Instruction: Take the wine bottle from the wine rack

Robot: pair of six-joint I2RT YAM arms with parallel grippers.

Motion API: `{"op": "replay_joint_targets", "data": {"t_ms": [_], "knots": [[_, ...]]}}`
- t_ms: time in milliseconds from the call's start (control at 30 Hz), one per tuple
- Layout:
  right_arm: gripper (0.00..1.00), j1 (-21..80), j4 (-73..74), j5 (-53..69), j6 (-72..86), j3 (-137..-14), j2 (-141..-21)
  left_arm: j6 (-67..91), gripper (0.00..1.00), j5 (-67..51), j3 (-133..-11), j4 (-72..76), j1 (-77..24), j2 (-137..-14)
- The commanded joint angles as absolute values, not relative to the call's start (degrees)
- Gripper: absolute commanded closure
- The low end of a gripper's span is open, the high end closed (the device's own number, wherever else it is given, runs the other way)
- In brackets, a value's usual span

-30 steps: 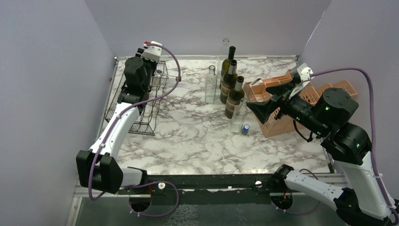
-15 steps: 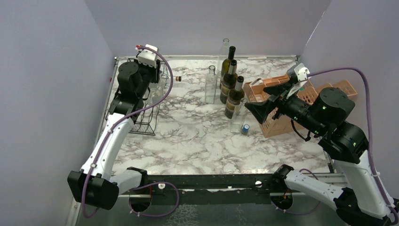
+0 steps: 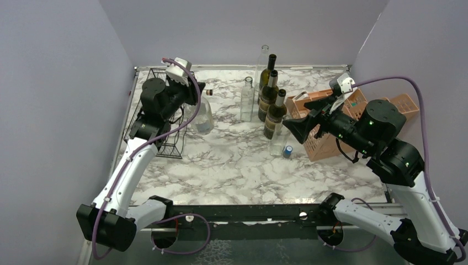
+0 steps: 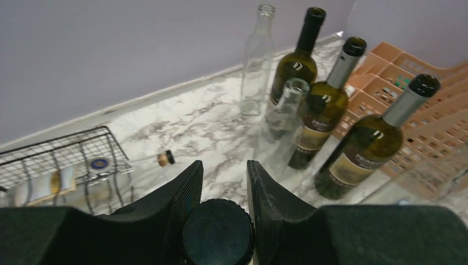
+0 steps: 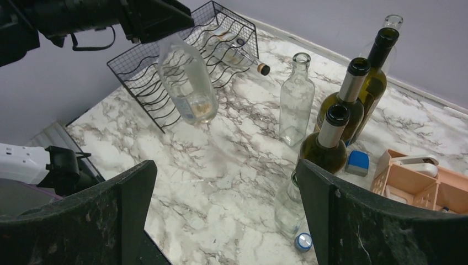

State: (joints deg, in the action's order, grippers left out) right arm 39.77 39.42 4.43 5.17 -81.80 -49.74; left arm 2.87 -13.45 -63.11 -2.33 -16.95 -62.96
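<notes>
The black wire wine rack [image 3: 165, 141] stands at the table's left side; it also shows in the left wrist view [image 4: 55, 152] and the right wrist view [image 5: 223, 36]. My left gripper [image 3: 197, 92] [image 4: 223, 182] is shut on the dark cap [image 4: 217, 233] of a clear wine bottle [image 3: 202, 117] [image 5: 189, 83]. The bottle hangs tilted in the air just right of the rack. A second clear bottle [image 4: 83, 179] with a cork end lies in the rack. My right gripper [image 3: 301, 130] [image 5: 226, 215] is open and empty above the table's middle right.
Three dark wine bottles [image 3: 269, 99] and clear glass bottles [image 3: 247, 99] stand at the back centre. A clear bottle [image 5: 290, 207] stands near the salmon crate [image 3: 336, 118] on the right, with a blue cap [image 3: 287, 150] beside it.
My left gripper has come away from the rack to the right with the clear bottle, which now hangs beside the rack. The right arm shifted slightly.
</notes>
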Motion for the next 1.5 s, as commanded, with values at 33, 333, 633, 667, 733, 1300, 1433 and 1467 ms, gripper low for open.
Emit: {"op": "replay_joint_targets", "data": {"t_ms": [33,333,633,667,733,1300,1433,1467], "knots": [[0.00,39.7,37.3,6.2,5.9,-81.6,-50.2,6.9,1.00,-12.3,-58.8,12.1,-26.9,-61.0],[0.00,39.7,38.8,4.7,5.9,-81.8,-48.7,-2.6,1.00,2.8,-56.1,19.6,-44.4,-68.0],[0.00,39.7,40.2,3.7,5.8,-82.3,-48.0,-4.9,1.00,5.9,-56.1,29.0,-46.7,-76.3],[0.00,39.7,40.3,3.6,5.8,-82.4,-47.9,-4.7,1.00,6.0,-56.5,29.8,-46.7,-77.2],[0.00,39.7,40.4,3.4,5.8,-82.3,-47.6,-3.9,1.00,6.3,-57.0,31.3,-46.7,-78.8],[0.00,39.7,40.1,4.0,6.4,-81.6,-47.9,-3.2,0.97,7.8,-62.2,36.5,-46.6,-87.7],[0.00,39.7,40.3,3.8,6.4,-81.7,-47.9,-2.7,0.92,8.3,-61.8,36.5,-46.6,-88.1],[0.00,39.7,40.3,3.7,6.3,-81.8,-47.8,-2.3,0.90,8.2,-61.5,36.5,-46.6,-88.1]]}}
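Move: The left hand already holds the clear bottle off the rack, hanging by its neck. The free table spot it is taken to lies about 20 cm right, level forward and some 38 cm below. A standing clear bottle is roughly 15 cm right and 6 cm farther out; the front green bottle is 27 cm right, 2 cm out, and the middle green one 25 cm right, 7 cm out. From the right hand that spot is about 16 cm ahead, 10 cm left. Keeping its pinch on the clear bottle's neck, the left hand carries it some 20 cm right and about 12 cm down, towards the free spot just short of the standing bottles. It draws back about 6 cm at first, then comes forward again by as much; late on it stays level, easing right, the wrist ending turned some 10 degrees clockwise. ##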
